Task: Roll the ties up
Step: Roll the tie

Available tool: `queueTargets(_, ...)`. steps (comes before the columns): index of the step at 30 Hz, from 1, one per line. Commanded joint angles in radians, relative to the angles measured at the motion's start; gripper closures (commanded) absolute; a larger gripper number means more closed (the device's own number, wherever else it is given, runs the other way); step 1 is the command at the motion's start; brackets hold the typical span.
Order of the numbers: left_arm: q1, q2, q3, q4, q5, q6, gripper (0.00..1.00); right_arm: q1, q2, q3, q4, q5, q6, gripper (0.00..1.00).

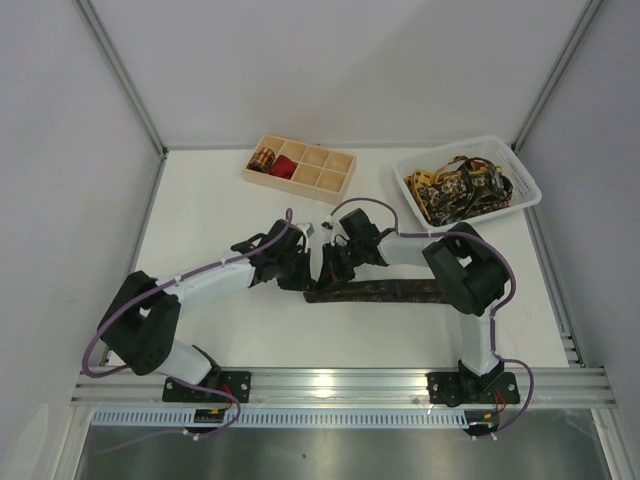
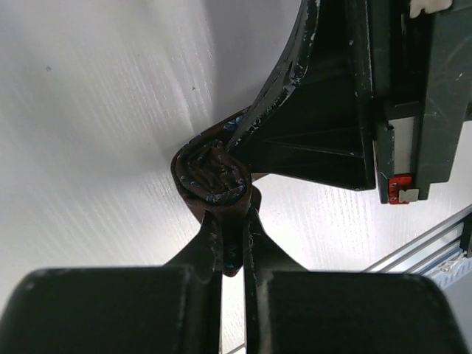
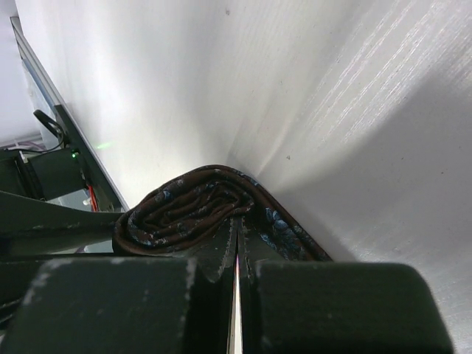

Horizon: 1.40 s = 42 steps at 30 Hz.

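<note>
A dark brown patterned tie (image 1: 390,292) lies flat across the table in front of the arms, its left end wound into a small coil (image 2: 212,171). My left gripper (image 2: 234,225) is shut on a fold of fabric at the coil's near edge. My right gripper (image 3: 237,227) is shut, its tips pressed against the coil (image 3: 184,210) where the outer wrap passes over them; no fabric shows between its fingers. In the top view both grippers, left (image 1: 303,277) and right (image 1: 333,262), meet over the coil and hide most of it.
A pale wooden compartment tray (image 1: 325,170) at the back holds a gold-and-black coiled tie (image 1: 263,158) and a red one (image 1: 285,166). A white basket (image 1: 520,180) at the back right holds several loose gold-and-black ties (image 1: 455,188). A metal rail (image 1: 340,385) runs along the near edge.
</note>
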Motion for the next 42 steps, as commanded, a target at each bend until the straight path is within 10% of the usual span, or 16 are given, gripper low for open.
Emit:
queueTargets(1,-0.027,0.014,0.061,0.046,0.065,-0.038,1.00,0.007,0.025,0.045,0.061,0.003,0.013,1.00)
queueTargets(42,-0.067,0.278,0.290,-0.062,-0.004,-0.046,1.00,-0.146,-0.071,-0.242,0.073,0.090,-0.013,1.00)
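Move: The tie's roll is already pinched in the left fingers, its middle about 1 cm to their right and 1 cm below. The flat tie runs out to the right, its middle some 18 cm to the right of the left hand, level with it fore and aft, 3 cm lower. The divided box lies about 33 cm ahead of the left hand and 4 cm left. From the right fingertips the roll is about 3 cm left, 1 cm back, and the flat tie's middle some 14 cm right. The roll, still gripped by the left fingers, is carried about 5 cm right along the flat tie and some 3 cm forward, with a short pause midway. The right hand, fingers shut, first eases about 1 cm forward and down beside the roll, then hops some 7 cm right along the tie, rising nearly 2 cm and coming down again while turning about 10 degrees clockwise. ##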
